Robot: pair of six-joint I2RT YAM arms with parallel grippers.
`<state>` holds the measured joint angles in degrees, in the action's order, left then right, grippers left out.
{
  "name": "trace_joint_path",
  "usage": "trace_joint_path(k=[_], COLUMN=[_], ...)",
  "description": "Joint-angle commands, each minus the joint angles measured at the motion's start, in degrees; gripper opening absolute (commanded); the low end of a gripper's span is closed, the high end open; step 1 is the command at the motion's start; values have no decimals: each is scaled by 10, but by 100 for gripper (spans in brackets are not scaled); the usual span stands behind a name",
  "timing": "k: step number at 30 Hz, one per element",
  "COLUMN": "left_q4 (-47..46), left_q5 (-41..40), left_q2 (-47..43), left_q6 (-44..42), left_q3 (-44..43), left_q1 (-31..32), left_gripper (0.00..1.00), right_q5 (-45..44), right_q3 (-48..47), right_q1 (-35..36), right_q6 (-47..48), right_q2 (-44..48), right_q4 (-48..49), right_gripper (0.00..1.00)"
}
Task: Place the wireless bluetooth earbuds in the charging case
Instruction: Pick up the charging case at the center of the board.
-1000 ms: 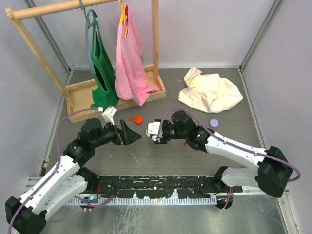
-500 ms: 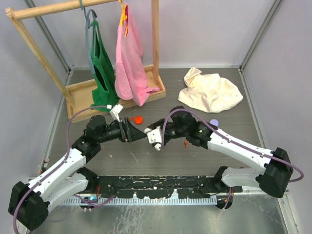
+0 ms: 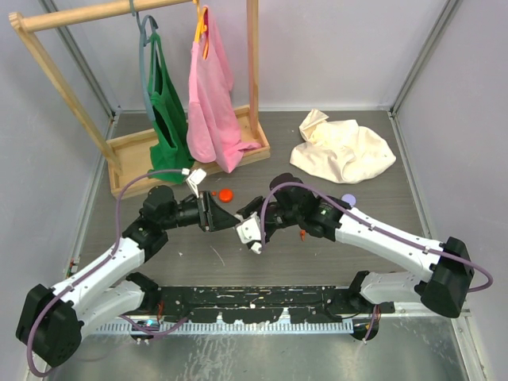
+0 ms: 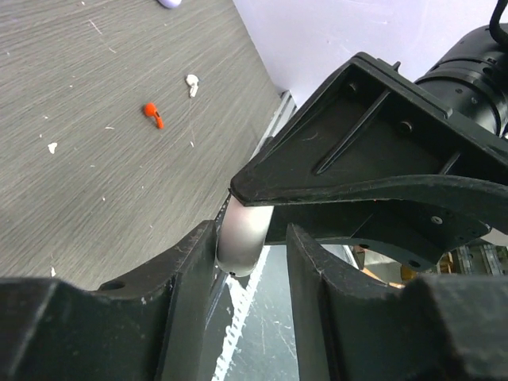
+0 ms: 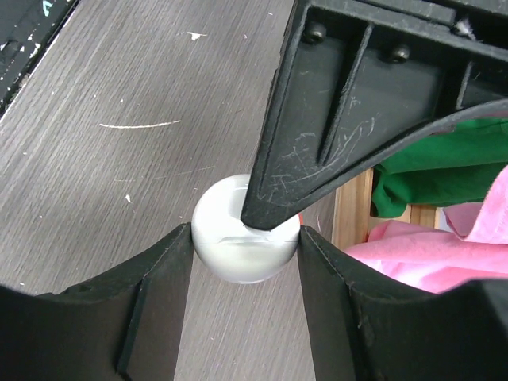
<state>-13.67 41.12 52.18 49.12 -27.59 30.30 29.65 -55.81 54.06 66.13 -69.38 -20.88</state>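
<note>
My right gripper (image 5: 246, 238) is shut on a round white charging case (image 5: 244, 242), its lid seam showing, held just above the table. One finger (image 5: 317, 127) of my left gripper presses its tip onto the case's top. In the left wrist view my left gripper (image 4: 252, 234) is open, with the case's edge (image 4: 240, 238) against its left finger. A red earbud (image 4: 152, 113) and a white earbud (image 4: 191, 82) lie on the table beyond. In the top view the left gripper (image 3: 209, 213) and right gripper (image 3: 240, 219) meet tip to tip, hiding the case. The red earbud (image 3: 302, 234) lies under the right arm.
A red round case (image 3: 226, 194) lies behind the grippers and a lilac case (image 3: 348, 200) to the right. A wooden rack (image 3: 186, 151) holds green and pink bags at back left. A cream cloth (image 3: 343, 149) lies at back right.
My left gripper has moved right and met the right gripper, its finger now on the white case. The right gripper has swung slightly left and nearer with the case.
</note>
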Motion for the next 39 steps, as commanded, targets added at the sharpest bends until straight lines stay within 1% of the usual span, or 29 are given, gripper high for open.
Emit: trace_joint_path(k=[1, 6, 11, 15, 17, 19, 24, 27, 30, 31, 32, 33, 34, 39], left_q4=[-54, -56, -57, -57, -57, -57, -40, -17, -14, -15, -17, -18, -21, -57], left_q5=[43, 60, 73, 79, 81, 81, 63, 37, -1, -14, -26, -38, -48, -84], left_q2=[8, 12, 13, 14, 14, 13, -2, -20, -48, -62, -73, -82, -91, -120], left_q6=[5, 4, 4, 5, 5, 4, -15, -41, -65, -71, -79, -86, -92, -100], left_q3=[-2, 0, 0, 0, 0, 1, 5, 7, 19, 23, 29, 33, 38, 68], left_q1=[0, -1, -1, 0, -1, 0, -1, -1, 0, 0, -1, 0, 0, 0], left_gripper=[40, 36, 29, 17, 8, 1, 0, 0, 0, 0, 0, 0, 0, 0], right_q5=[2, 0, -5, -9, -11, -13, -30, -44, -57, -60, -63, -65, -66, -70], right_q3=[-37, -44, -46, -46, -46, -46, -45, -45, -45, -45, -45, -45, -44, -31], right_q1=[6, 7, 7, 7, 8, 8, 8, 8, 8, 8, 8, 8, 8, 8], right_q6=[22, 29, 37, 42, 42, 42, 37, 24, 9, 1, -7, -19, -33, -113], right_q2=[-3, -8, -11, -12, -13, -14, -11, -8, -8, -8, -10, -12, -12, -11], right_q4=[0, -8, -12, -13, -13, -13, -16, -16, -17, -17, -16, -13, -8, 36], right_gripper=[45, 45, 45, 45, 46, 48, 54, 57, 60, 63, 75, 98, 100, 99])
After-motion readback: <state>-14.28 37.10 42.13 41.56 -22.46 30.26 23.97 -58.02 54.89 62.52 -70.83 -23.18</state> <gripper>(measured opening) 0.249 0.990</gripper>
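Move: The white charging case is pinched in the right hand's fingertips, practically at that hand's point. It also lies between the left fingertips, about 1 cm to the right of the left hand point, level with it in height and forward reach. Counted from the left hand, the red disk lies roughly 13 cm ahead, 4 cm left and 19 cm below; the red earbuds are about 3 cm ahead, 17 cm right and 20 cm below. Easing back about 1 cm, the left hand closes its half-open fingers until they pinch the charging case, while the right hand holds it nearly still. The right fingers then spread wide and let go, that hand slipping forward some 1.5 cm as the left hand, keeping its pinch, draws the case about 2 cm to the left and rolls roughly 10 degrees. ##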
